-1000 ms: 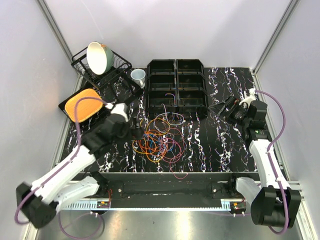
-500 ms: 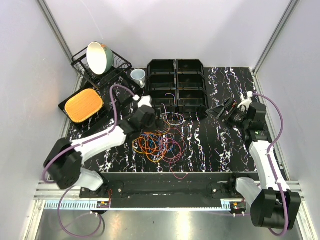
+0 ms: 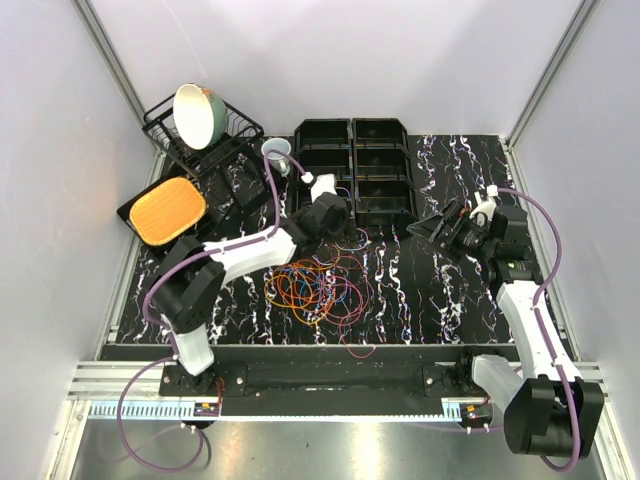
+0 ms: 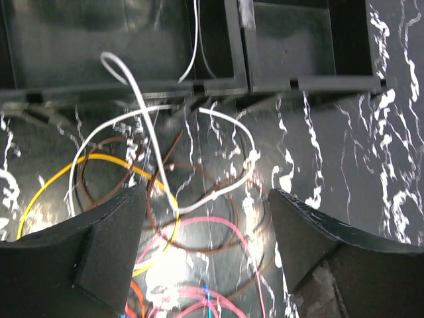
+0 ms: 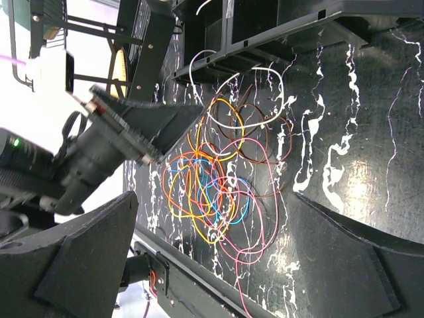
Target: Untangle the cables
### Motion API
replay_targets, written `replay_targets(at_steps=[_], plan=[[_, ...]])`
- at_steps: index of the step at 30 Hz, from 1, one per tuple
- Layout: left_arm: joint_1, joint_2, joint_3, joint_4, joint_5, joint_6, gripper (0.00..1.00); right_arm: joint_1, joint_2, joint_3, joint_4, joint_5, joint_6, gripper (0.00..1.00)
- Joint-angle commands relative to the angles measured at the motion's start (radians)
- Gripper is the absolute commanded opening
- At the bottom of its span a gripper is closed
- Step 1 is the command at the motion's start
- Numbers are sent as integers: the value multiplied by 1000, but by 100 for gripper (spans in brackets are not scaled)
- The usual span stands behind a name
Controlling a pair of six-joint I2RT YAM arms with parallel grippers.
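Observation:
The cables [image 3: 315,285] lie in one tangled heap of orange, yellow, blue, pink, brown and white loops on the black marbled table [image 3: 420,290]. My left gripper [image 3: 340,228] hangs open and empty over the heap's far edge, close to the black bins [image 3: 352,150]. In the left wrist view the open gripper [image 4: 209,245] has a white cable [image 4: 152,152], a yellow loop [image 4: 99,159] and brown and pink loops under it. My right gripper [image 3: 437,228] is open and empty, right of the heap. The right wrist view frames the heap [image 5: 218,185] between the gripper's [image 5: 218,258] open fingers.
A white cable end runs into a near bin [image 4: 132,46]. A dish rack [image 3: 225,140] with a bowl [image 3: 195,113], a cup [image 3: 277,152] and an orange tray [image 3: 167,210] stand at the far left. The table's front rail [image 3: 330,360] lies just below a pink loop.
My left arm has swung from the heap's left side to its far edge by the bins. My right gripper has shifted slightly left. The cables have not visibly moved.

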State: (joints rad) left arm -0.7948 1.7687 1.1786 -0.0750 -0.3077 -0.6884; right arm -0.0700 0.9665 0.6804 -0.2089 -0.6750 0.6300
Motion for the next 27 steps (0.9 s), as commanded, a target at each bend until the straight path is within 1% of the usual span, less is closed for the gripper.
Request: replay_targets(at_steps=[1,4,5,8,10,11,13,15,16,17,18,19,20,23,24,25,26,27], plan=[[-1,54,82,29,-74,23,75,15,-18,24,2,-15,0,100],[-1,86,127,-2,-112,26,66,16,-34,19,-6,-9,0,100],[0,95,131,-11,-117,24,65,16,-35,18,-7,-8,-4,100],[0,116,147,-20,-126,29,63,18,-46,15,-15,-3,-4,100],[3,143,177,-52,-154,20,62,18,-54,11,-18,-1,-4,100],[3,153,190,-92,-168,13,60,18,-55,11,-21,-1,-6,100],[6,173,208,-120,-183,-8,58,18,-63,10,-24,0,-4,100],[11,182,204,-109,-179,-11,49,18,-72,8,-29,3,0,100],[11,186,197,-103,-173,-8,42,18,-74,5,-30,3,2,100],[11,189,200,-98,-171,-5,33,18,-77,4,-30,5,7,100],[11,190,204,-94,-168,10,15,18,-83,4,-30,5,10,99],[12,187,216,-91,-144,24,6,18,-86,1,-29,6,11,99],[11,186,237,-124,-128,39,0,18,-87,2,-29,3,19,99],[-18,86,288,-192,-110,84,0,19,-104,14,-38,0,39,96],[-35,2,297,-207,-107,96,0,19,-118,21,-41,0,46,96],[-37,-36,340,-238,-96,96,0,19,-126,37,-40,2,56,96],[-37,-73,373,-321,-67,95,0,19,-133,50,-40,2,77,96],[-37,-131,406,-360,-64,98,0,19,-147,65,-37,-6,86,96]])
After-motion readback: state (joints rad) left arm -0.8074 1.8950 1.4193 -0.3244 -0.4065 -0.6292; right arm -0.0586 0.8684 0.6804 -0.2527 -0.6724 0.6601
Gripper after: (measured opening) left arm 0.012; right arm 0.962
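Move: Ahead of the left hand by about 3 cm, a centimetre to its left and 4 cm below, is the strand of the white cable to grip. The black tray's middle is some 17 cm ahead and 2 cm right, a little lower. The orange cable coils lie about 12 cm back and 7 cm left, the pink cable about 14 cm straight back, both 5 cm lower. From the right hand the white strand is roughly 7 cm ahead, 14 cm left and 13 cm below. Easing forward about 3 cm and down some 4 cm onto the white cable in front of the tray, the left hand rolls about 10 degrees, its left side rising, and its wide-open fingers shut fully to pinch the strand. It then rises quickly by about 4 cm, drawing slightly back. The right hand, still open, backs off and up a couple of centimetres. ##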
